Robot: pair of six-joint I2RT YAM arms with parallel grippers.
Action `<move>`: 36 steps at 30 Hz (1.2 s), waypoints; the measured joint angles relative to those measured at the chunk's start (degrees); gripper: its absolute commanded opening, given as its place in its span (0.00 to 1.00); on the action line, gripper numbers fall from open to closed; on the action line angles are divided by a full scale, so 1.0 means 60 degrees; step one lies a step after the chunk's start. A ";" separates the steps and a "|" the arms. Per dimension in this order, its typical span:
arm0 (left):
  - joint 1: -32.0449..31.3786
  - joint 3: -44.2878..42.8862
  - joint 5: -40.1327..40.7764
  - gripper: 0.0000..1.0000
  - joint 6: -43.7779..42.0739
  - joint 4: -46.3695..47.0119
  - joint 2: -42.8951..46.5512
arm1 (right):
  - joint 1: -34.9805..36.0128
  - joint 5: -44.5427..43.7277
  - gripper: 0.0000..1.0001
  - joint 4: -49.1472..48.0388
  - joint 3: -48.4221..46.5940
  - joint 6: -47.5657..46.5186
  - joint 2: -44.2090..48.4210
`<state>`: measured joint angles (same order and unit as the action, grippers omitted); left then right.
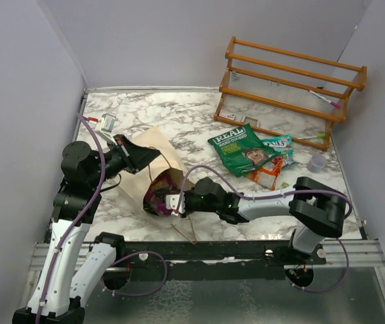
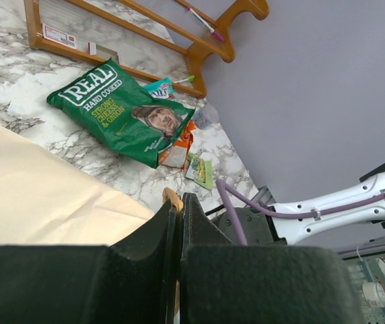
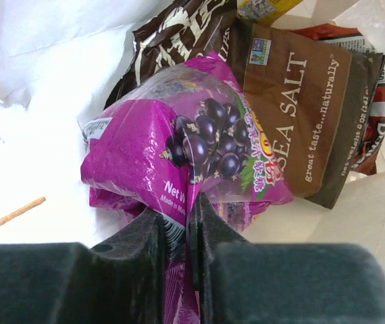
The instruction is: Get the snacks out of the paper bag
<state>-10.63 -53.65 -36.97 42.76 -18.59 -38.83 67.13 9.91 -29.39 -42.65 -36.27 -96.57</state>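
The paper bag (image 1: 157, 150) lies on its side at centre left, mouth toward the near edge. My left gripper (image 2: 180, 202) is shut on the bag's brown cord handle (image 2: 171, 198), lifting the upper edge. At the mouth, my right gripper (image 3: 194, 206) is shut on a magenta-purple packet (image 3: 172, 155). Behind it inside the bag lie a dark brown packet (image 3: 300, 128), a red one (image 3: 371, 135) and a yellow corner (image 3: 267, 8). Out on the table lie the green bag (image 1: 243, 150), an orange packet (image 1: 267, 175) and a light-green packet (image 2: 200, 169).
An orange wooden rack (image 1: 290, 84) stands at the back right with a clear plastic cup (image 1: 317, 162) in front of it. A small white and red camera is mounted on my left arm. The bag's other cord handle (image 1: 187, 233) trails on the marble near the front edge.
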 measured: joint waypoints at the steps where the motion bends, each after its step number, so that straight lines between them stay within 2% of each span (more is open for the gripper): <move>1: 0.0000 0.0000 0.0015 0.00 0.0000 -0.0004 -0.0004 | 0.0007 -0.0004 0.09 0.0069 0.0022 0.0091 0.0146; 4: 0.0000 0.0000 0.0098 0.00 -0.0007 -0.0044 -0.0004 | 0.0055 0.0011 0.09 0.0433 0.0193 0.0321 0.0688; 10: 0.0000 0.0000 0.0364 0.00 -0.0040 -0.0237 -0.0004 | 0.0080 0.0557 0.02 0.1468 0.0790 0.0823 0.2492; 19: 0.0000 -0.0004 0.0856 0.00 -0.0306 -0.0648 -0.0047 | 0.0131 0.1657 0.01 0.3723 0.1555 0.1730 0.7144; 25: 0.0000 -0.0026 0.1107 0.00 -0.0474 -0.0849 -0.0069 | 0.0131 0.1421 0.01 0.4921 0.1319 0.2127 0.9745; 28: 0.0000 -0.0044 0.1209 0.00 -0.0528 -0.0965 -0.0069 | 0.0157 0.0670 0.01 0.5042 0.1180 0.2280 1.0502; 31: 0.0000 -0.0058 0.1315 0.00 -0.0586 -0.1100 -0.0069 | 0.0182 -0.0863 0.01 0.4943 0.1122 0.2550 1.0768; 36: 0.0000 -0.0226 0.1392 0.00 -0.0659 -0.1264 -0.0095 | 0.0186 -0.4623 0.01 0.4707 0.1118 0.3315 1.0091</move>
<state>-10.63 -55.00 -28.62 38.81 -26.17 -39.40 68.25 -17.82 -1.15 -35.94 -16.38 -36.03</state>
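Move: The purple snack is already between the right fingers, inside the paper bag, whose body is centred about 7 cm ahead and 4 cm left of that hand. A brown snack packet lies deeper in, some 3 cm ahead and 8 cm left. The green crisps bag lies about 16 cm ahead, 24 cm right and 5 cm below; an orange snack 8 cm ahead, 31 cm right. From the left hand the green bag is 12 cm ahead, 25 cm right and 32 cm below. Up, right and back at first, the right hand draws the purple snack out through the paper bag's mouth, then curves forward again while still going right, ending about 20 cm higher and 18 cm to the right. Its fingertips tilt up, and late on it swings clockwise, its grip kept. The left hand keeps hold of the bag's handle, sinking a little and easing left. ##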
